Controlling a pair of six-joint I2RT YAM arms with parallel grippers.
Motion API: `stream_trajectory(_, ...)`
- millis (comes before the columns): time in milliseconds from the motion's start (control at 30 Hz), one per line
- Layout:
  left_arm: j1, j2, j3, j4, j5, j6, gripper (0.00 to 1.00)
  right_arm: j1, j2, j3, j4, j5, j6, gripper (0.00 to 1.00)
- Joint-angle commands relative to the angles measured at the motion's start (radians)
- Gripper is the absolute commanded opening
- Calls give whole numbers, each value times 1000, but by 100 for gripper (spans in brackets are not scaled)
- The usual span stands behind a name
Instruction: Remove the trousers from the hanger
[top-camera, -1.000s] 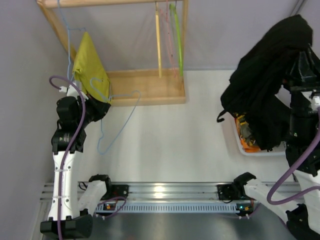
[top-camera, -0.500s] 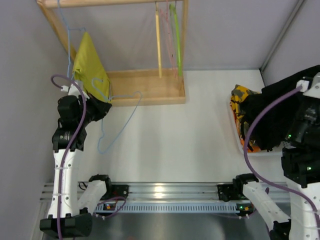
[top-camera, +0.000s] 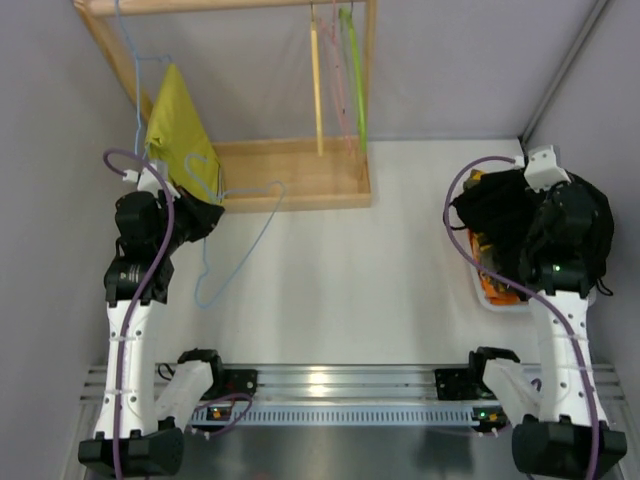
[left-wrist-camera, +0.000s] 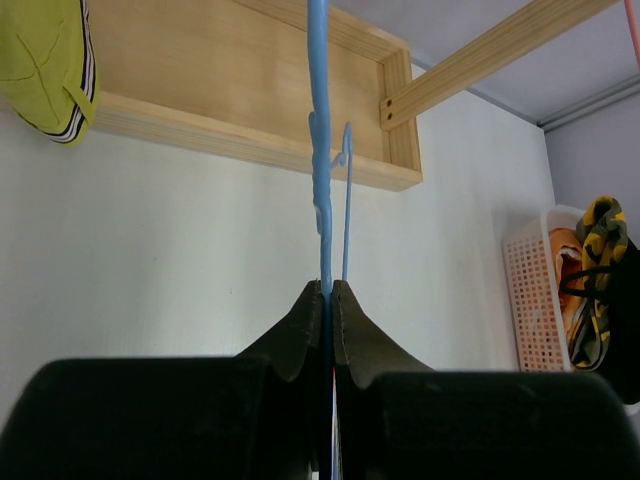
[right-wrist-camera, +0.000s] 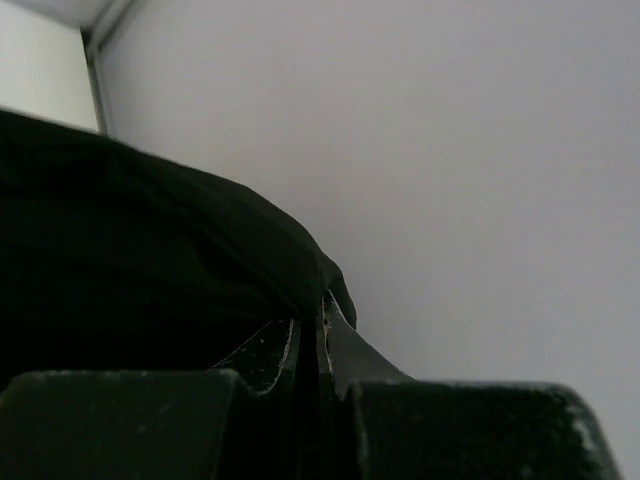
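The light-blue wire hanger (top-camera: 240, 245) is bare and hangs slanted over the table, pinched in my left gripper (top-camera: 207, 216), which is shut on its wire. In the left wrist view the hanger (left-wrist-camera: 320, 150) runs straight up from the closed gripper (left-wrist-camera: 328, 287). The black trousers (top-camera: 505, 225) are bunched over the white basket (top-camera: 487, 300) at the right, under my right arm. My right gripper (right-wrist-camera: 322, 322) is shut on a fold of the trousers (right-wrist-camera: 150, 250); its fingers are hidden in the top view.
A wooden rack (top-camera: 300, 190) stands at the back with a yellow-green garment (top-camera: 180, 130) on another blue hanger, and yellow, pink and green hangers (top-camera: 350, 80). An orange-and-yellow cloth (top-camera: 490, 283) lies in the basket. Grey walls close in left and right.
My right arm has swung the trousers down from high at the right edge to low over the basket. The left arm and the hanger have stayed still.
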Motion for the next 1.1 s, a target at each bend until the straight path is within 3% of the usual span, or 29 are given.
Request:
stream_trajectory(0, -6, -32, 42, 77, 1, 30, 0, -140, 78, -14, 24, -147, 54, 0)
stream_trajectory(267, -9, -50, 29, 96, 7, 34, 0, -242, 309, -14, 82, -312, 118, 0)
stream_trajectory(400, -7, -38, 42, 96, 4, 59, 0, -255, 455, 86, -19, -411, 198, 0)
stream_trajectory(700, -12, 8, 90, 114, 36, 128, 0, -255, 486, 167, -159, -505, 272, 2)
stream_trajectory(733, -12, 11, 93, 117, 39, 131, 0, -255, 478, 195, -188, -511, 290, 6)
stream_trajectory(767, -12, 12, 96, 119, 42, 135, 0, -255, 469, 212, -203, -514, 299, 17)
stream_trajectory(967, -16, 6, 113, 128, 35, 188, 0, -255, 367, 319, -314, -563, 350, 60)
stream_trajectory(1067, -18, 3, 115, 128, 33, 208, 0, -255, 310, 344, -343, -588, 368, 67)
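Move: The right hand holds the black trousers high; the white basket they go to lies about 28 cm below it, some 5 cm ahead and 6 cm to its right. In the basket, orange-yellow clothing sits roughly 10 cm left of its middle, level with it. From the left hand, still pinching the blue hanger, the basket is some 62 cm right, 5 cm ahead and 23 cm lower. Right hand lowers the trousers 15 cm and forward 10 into the basket, opens, then rises; left lifts the hanger. ##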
